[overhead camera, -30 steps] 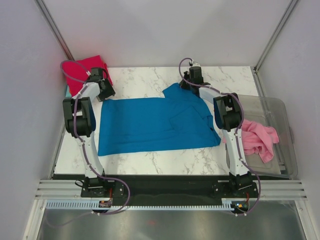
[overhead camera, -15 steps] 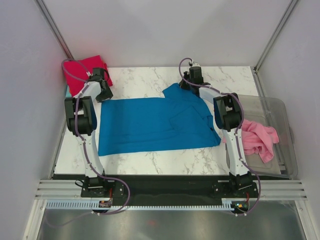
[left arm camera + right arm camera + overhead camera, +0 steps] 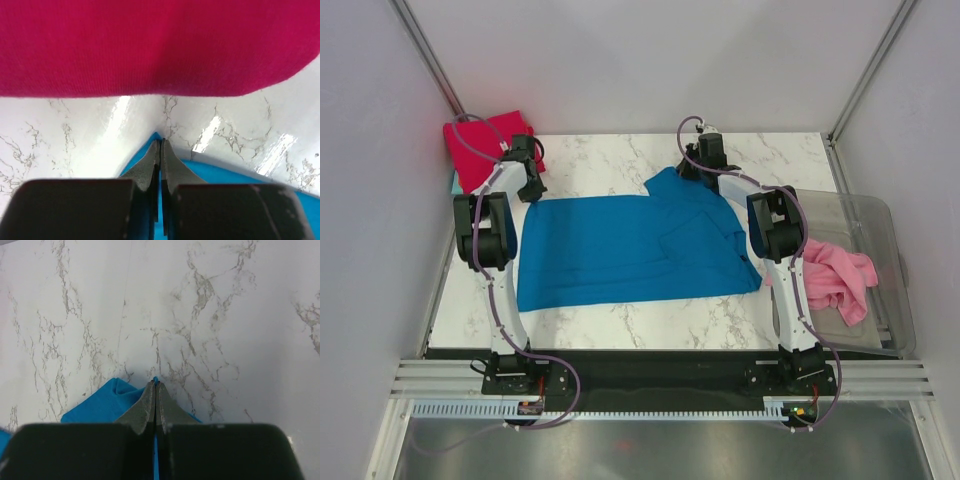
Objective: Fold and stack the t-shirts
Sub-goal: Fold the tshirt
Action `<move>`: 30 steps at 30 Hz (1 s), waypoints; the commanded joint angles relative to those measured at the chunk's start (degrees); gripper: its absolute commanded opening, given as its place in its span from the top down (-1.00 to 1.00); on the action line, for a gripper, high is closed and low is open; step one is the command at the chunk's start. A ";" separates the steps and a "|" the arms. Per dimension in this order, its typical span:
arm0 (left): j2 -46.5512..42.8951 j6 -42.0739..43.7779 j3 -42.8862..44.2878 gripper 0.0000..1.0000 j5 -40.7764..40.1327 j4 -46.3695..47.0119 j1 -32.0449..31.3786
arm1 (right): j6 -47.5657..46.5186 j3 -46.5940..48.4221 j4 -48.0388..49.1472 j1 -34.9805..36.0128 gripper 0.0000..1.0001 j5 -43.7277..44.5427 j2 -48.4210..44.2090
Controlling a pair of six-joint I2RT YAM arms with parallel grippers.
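The bright blue t-shirt (image 3: 630,250) lies spread flat across the middle of the marble table. My left gripper (image 3: 532,193) is at its far left corner, jaws shut on a thin fold of blue cloth (image 3: 225,177) that shows between them in the left wrist view (image 3: 160,142). My right gripper (image 3: 692,170) (image 3: 154,384) is shut on the shirt's far right corner, where the blue cloth (image 3: 105,402) bunches up. The crimson red t-shirt (image 3: 480,145) (image 3: 150,45) lies folded at the back left, just beyond the left gripper. A pink t-shirt (image 3: 835,280) lies crumpled in the tub.
A clear plastic tub (image 3: 880,215) stands off the table's right edge beside the right arm. A sliver of pale teal cloth (image 3: 453,183) shows under the red shirt's left side. Bare marble (image 3: 610,160) lies behind the blue shirt, between the two grippers.
My left gripper has moved a little right onto the blue shirt's far left corner and closed on it. The right arm and the shirts have not moved.
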 commanded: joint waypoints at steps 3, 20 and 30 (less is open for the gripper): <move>-2.97 0.48 1.29 0.96 2.17 -5.16 -0.26 | -5.44 -0.73 -1.27 0.51 1.00 -4.93 -4.28; -21.07 -0.66 -12.94 0.96 9.74 -7.28 -0.35 | -8.53 -29.02 -0.74 0.60 1.00 -5.28 -33.72; -30.57 0.57 -25.33 0.96 9.48 -5.96 -0.35 | -7.74 -46.07 -1.70 1.04 1.00 -3.00 -52.11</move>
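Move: The left hand holds the blue t-shirt's far left corner; the near left corner lies roughly 32 cm back and 1 cm to its right. The right hand holds the part sticking out at the far right; the near right corner is some 40 cm back and 14 cm to its right. All lie barely below the fingers. The red stack sits about 14 cm ahead and 14 cm left of the left hand; the grey bin some 32 cm back and 33 cm right of the right hand. Back towards the bases and up, both shut grippers keep their pinch on the blue t-shirt's far side and carry it over the body towards the near edge. The right hand goes about 18 cm back, climbing some 11 cm; the left, slower, goes about 12 cm back, rising some 6 cm and then easing down a little. Both drift slightly right. ##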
